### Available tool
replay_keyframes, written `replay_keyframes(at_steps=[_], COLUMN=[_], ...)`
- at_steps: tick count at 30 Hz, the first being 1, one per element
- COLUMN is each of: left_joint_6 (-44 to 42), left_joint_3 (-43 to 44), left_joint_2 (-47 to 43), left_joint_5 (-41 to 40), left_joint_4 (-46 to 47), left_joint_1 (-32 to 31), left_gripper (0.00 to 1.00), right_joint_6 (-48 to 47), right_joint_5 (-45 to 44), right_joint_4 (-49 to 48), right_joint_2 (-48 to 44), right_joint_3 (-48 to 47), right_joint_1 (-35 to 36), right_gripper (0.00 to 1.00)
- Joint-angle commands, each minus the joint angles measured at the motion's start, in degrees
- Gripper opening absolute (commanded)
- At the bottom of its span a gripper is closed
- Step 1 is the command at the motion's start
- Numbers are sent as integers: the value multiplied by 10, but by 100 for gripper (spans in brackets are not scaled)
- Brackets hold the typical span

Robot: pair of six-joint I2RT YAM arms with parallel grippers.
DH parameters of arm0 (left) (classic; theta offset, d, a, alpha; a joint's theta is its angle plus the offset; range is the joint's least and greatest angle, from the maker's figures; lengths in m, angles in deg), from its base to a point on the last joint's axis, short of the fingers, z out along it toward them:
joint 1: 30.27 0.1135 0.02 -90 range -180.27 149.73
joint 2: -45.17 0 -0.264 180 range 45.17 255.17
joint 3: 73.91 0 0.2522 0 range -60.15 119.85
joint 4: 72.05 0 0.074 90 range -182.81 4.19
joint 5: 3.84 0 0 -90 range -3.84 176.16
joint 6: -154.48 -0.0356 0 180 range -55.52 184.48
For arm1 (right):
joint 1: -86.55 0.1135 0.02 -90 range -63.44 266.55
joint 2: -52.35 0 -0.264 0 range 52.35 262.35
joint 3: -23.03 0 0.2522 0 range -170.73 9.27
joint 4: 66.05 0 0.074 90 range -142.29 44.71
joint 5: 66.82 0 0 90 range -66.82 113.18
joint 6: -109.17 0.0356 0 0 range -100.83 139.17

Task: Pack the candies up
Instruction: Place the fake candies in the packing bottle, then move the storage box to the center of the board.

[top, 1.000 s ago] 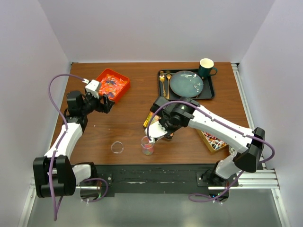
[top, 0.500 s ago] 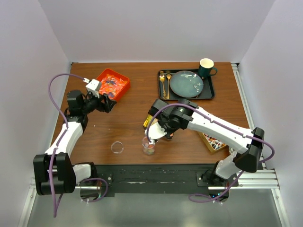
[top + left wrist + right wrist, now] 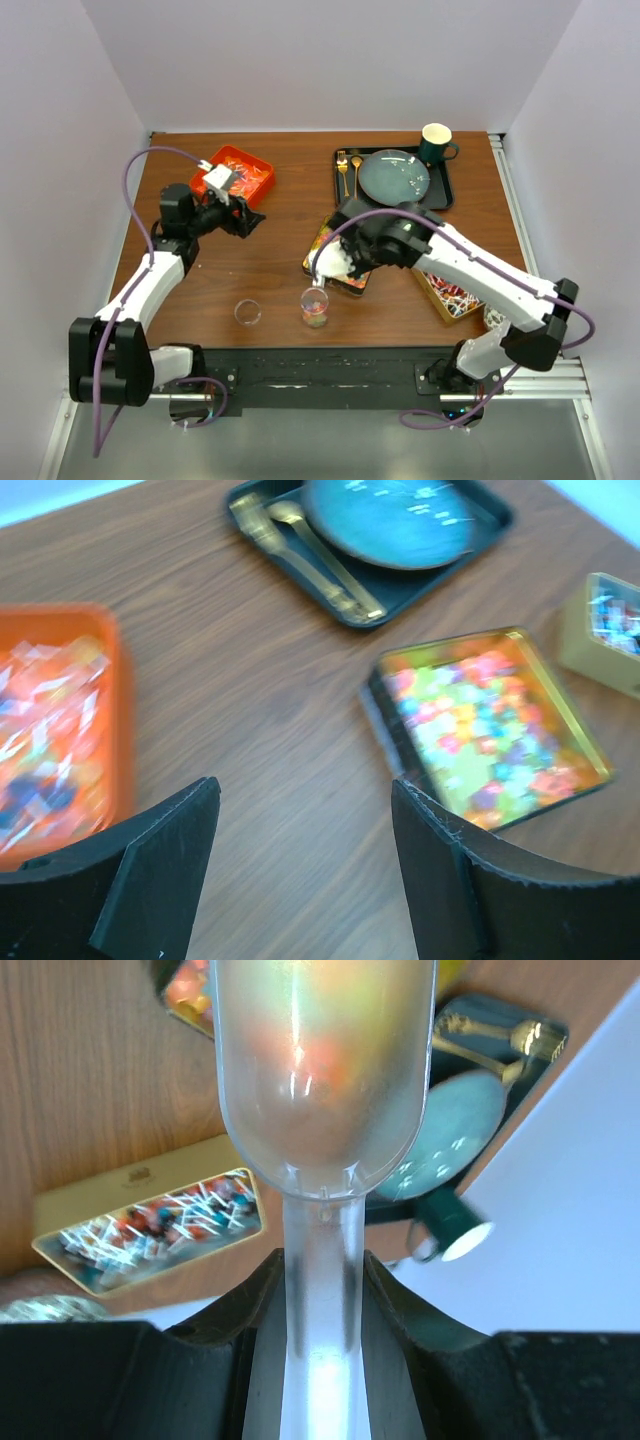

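Observation:
My right gripper [image 3: 320, 1270] is shut on the handle of a clear plastic scoop [image 3: 325, 1090]. Orange and green colour shows through its bowl; I cannot tell whether candies lie in it. In the top view the right gripper [image 3: 335, 262] hangs over the open tin of gummy candies [image 3: 322, 243], just behind a clear cup [image 3: 314, 307] holding coloured candies. My left gripper [image 3: 248, 222] stands open above bare wood, right of the orange tray [image 3: 240, 178] of wrapped candies. The left wrist view shows that tray [image 3: 55, 720] and the gummy tin [image 3: 490, 730], with nothing between my left gripper's [image 3: 303, 792] fingers.
A small clear dish [image 3: 247, 313] lies left of the cup. A gold tin [image 3: 455, 297] of wrapped candies sits at the right under my right arm. At the back, a black tray [image 3: 443, 190] carries a teal plate, gold cutlery [image 3: 348, 170] and a dark mug [image 3: 436, 143].
The right gripper has lifted the scoop a little. The left gripper has swung right, away from the orange tray, and narrowed slightly.

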Motion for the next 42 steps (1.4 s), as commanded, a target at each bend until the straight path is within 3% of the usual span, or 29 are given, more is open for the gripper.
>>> replay_keyframes(at_steps=[1, 4, 11, 21, 23, 25, 29, 42], left_joint_6=[19, 43, 53, 28, 33, 43, 40, 13], left_joint_3=[65, 103, 194, 361, 391, 434, 475, 562], left_joint_2=[33, 72, 156, 336, 365, 406, 453, 594], left_joint_5=[11, 0, -28, -120, -180, -244, -289, -314], left_joint_4=[14, 20, 22, 9, -1, -9, -11, -4], left_joint_1=[-61, -94, -216, -431, -466, -483, -511, -546], left_gripper=[74, 73, 70, 70, 70, 71, 71, 71], right_joint_6=[173, 262, 415, 467, 469, 470, 469, 482], right_joint_5=[39, 40, -65, -45, -39, -38, -31, -3], right_joint_4=[-33, -95, -194, -182, -174, -166, -162, -152], right_joint_2=[-72, -108, -200, -253, -260, -265, -276, -279], right_joint_3=[-36, -15, 10, 67, 69, 71, 78, 97], right_joint_1=[-113, -209, -363, -451, -466, -474, -490, -517], right_gripper=[0, 0, 0, 0, 0, 0, 0, 0])
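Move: The box of lollipops lies about 49 cm to the left hand's right, 9 cm back and 16 cm down; from the right hand, which holds the clear scoop, it is roughly 20 cm right, 2 cm farther out and 23 cm below. The bead tray is some 22 cm right and 3 cm back of the left hand, 17 cm down. The packing bottle stands about 14 cm left and 4 cm back of the right hand, 20 cm lower. The lollipop box becomes the left hand's target: its open fingers sweep about 40 cm right over the bead tray, swinging clockwise, then sink some 10 cm to just above the box's near-left corner, without visible contact. Still gripping the scoop, the right hand clears out about 25 cm right and 8 cm up, away from the bottle, turning clockwise some 80 degrees and tipping its fingers up from steeply down. ##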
